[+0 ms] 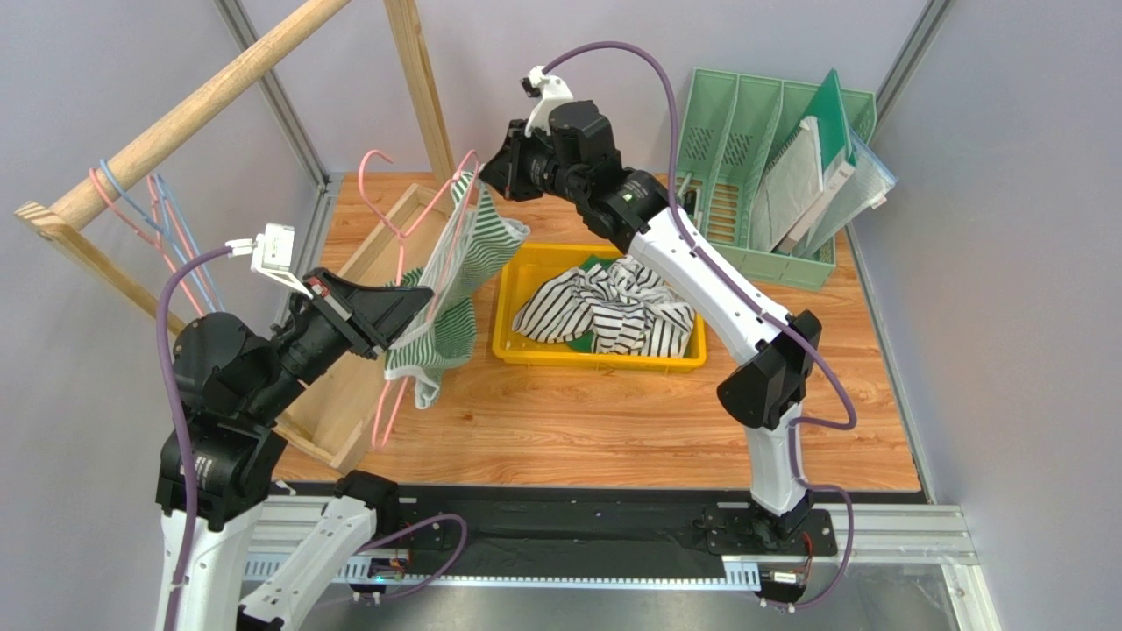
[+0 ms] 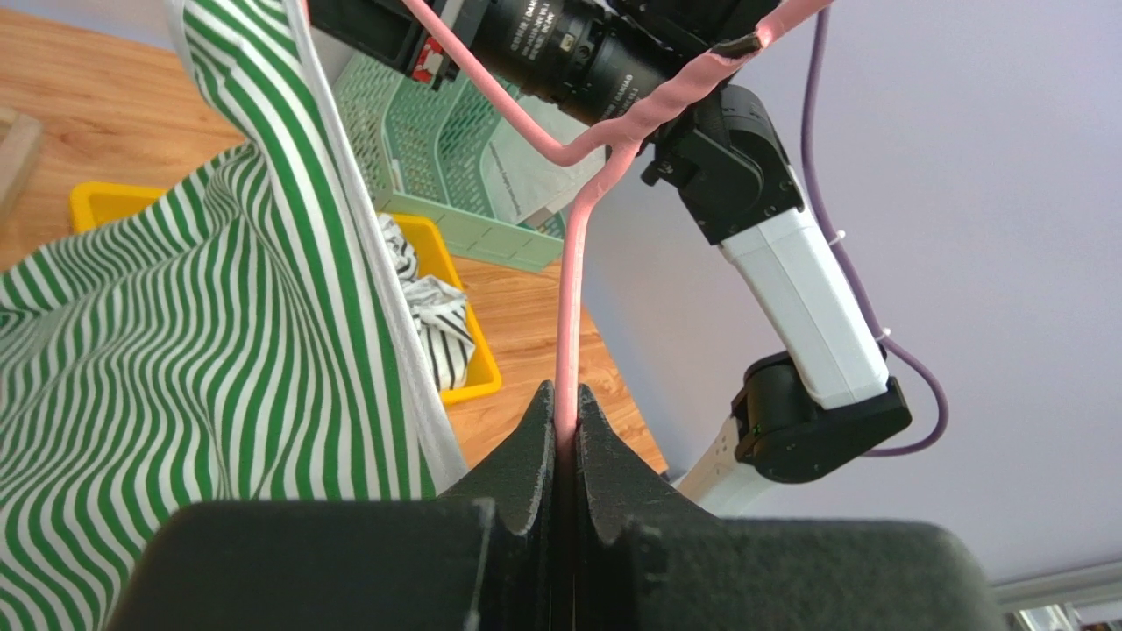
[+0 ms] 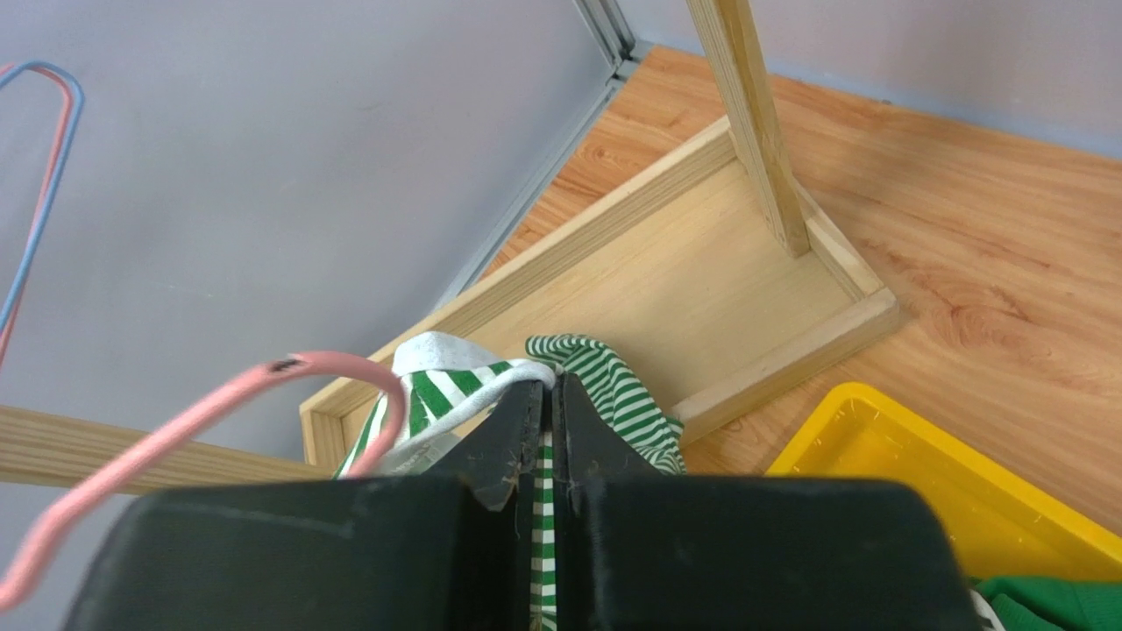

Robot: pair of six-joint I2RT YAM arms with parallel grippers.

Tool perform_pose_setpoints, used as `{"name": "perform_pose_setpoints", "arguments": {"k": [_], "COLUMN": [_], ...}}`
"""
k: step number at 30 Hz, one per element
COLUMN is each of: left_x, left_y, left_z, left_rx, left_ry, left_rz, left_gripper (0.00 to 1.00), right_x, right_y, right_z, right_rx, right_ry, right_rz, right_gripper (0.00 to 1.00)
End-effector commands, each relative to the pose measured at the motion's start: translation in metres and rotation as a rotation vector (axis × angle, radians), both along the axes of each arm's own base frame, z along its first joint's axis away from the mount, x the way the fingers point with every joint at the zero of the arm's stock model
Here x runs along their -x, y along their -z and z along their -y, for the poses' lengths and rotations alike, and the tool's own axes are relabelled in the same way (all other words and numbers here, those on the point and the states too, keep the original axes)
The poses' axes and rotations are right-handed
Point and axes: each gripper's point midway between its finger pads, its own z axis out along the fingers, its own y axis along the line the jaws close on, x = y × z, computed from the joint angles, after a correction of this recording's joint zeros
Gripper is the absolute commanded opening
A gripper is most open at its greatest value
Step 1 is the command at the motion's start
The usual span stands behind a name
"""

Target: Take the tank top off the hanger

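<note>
A green-and-white striped tank top point(image 1: 454, 283) hangs on a pink hanger point(image 1: 395, 263) held in the air left of the yellow bin. My left gripper point(image 1: 402, 318) is shut on the hanger; in the left wrist view the pink wire point(image 2: 569, 316) runs straight up from between the closed fingertips point(image 2: 543, 427), with the tank top point(image 2: 198, 342) draped to its left. My right gripper point(image 1: 491, 178) is above, shut on the top edge of the tank top point(image 3: 619, 395). Striped fabric shows between its closed fingers point(image 3: 520, 421), and the hanger's shoulder point(image 3: 198, 408) curves at its left.
A yellow bin point(image 1: 527, 352) holds several striped garments point(image 1: 606, 309). A green file rack point(image 1: 738, 145) stands at the back right. A wooden clothes rack point(image 1: 198, 99) with spare pink and blue hangers point(image 1: 145, 210) is at the left, its base frame point(image 1: 336, 395) on the table.
</note>
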Motion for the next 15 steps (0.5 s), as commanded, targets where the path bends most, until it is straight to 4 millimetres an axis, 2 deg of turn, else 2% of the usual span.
{"name": "perform_pose_setpoints", "arguments": {"k": [1,5,6,8,9,11,12,13,15], "left_x": [0.017,0.012,0.006,0.002,-0.003,-0.008,-0.014,-0.016,-0.025], "left_y": [-0.028,-0.032,-0.027,-0.040,-0.037,-0.052,-0.052,-0.061,-0.064], "left_z": [-0.003,-0.008,-0.009,-0.017,-0.019,-0.028,-0.030,-0.035,-0.040], "left_rx": [0.020,0.021,0.022,0.039,0.038,0.037,0.027,0.037,-0.001], "left_ry": [0.014,-0.026,-0.043,-0.098,-0.116,-0.181,-0.202,-0.239,-0.280], "left_rz": [0.111,0.161,0.159,0.243,0.255,0.356,0.375,0.421,0.463], "left_gripper": [0.00,0.00,0.00,0.00,0.00,0.00,0.00,0.00,0.00], "right_x": [-0.028,-0.017,-0.007,0.006,0.020,0.034,0.045,0.053,0.066], "right_y": [0.007,0.018,0.027,0.031,0.044,0.046,0.051,0.049,0.039], "right_z": [0.020,0.015,0.013,0.007,0.004,0.000,0.000,-0.003,0.000], "right_rx": [-0.013,-0.017,-0.013,-0.027,-0.016,-0.020,-0.015,-0.023,-0.042], "right_ry": [0.059,0.004,-0.037,-0.081,-0.117,-0.163,-0.190,-0.209,-0.231], "right_rz": [-0.024,-0.063,-0.092,-0.111,-0.143,-0.149,-0.164,-0.155,-0.149], "right_gripper": [0.00,0.00,0.00,0.00,0.00,0.00,0.00,0.00,0.00]}}
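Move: The right gripper already pinches the green-striped tank top's far strap, with the pink hanger's far tip some 3 cm to its left and 3 cm above, about level with it forward and back. The yellow tray lies about 15 cm to its right, 3 cm back and 36 cm below; the rack's wooden base some 17 cm left, 8 cm back, equally low. From the left gripper, which holds the hanger, that strap is about 25 cm ahead, 7 cm right and 7 cm lower. Draw the right gripper down about 10 cm, easing it back some 4 cm late in the stroke, still pinching the strap and dragging it down away from the hanger's tip. Meanwhile keep the left grip on the hanger and ease it forward, left and a little up, tilting the fingers upward and turning counter-clockwise by roughly 10 degrees so the far tip swings up. ##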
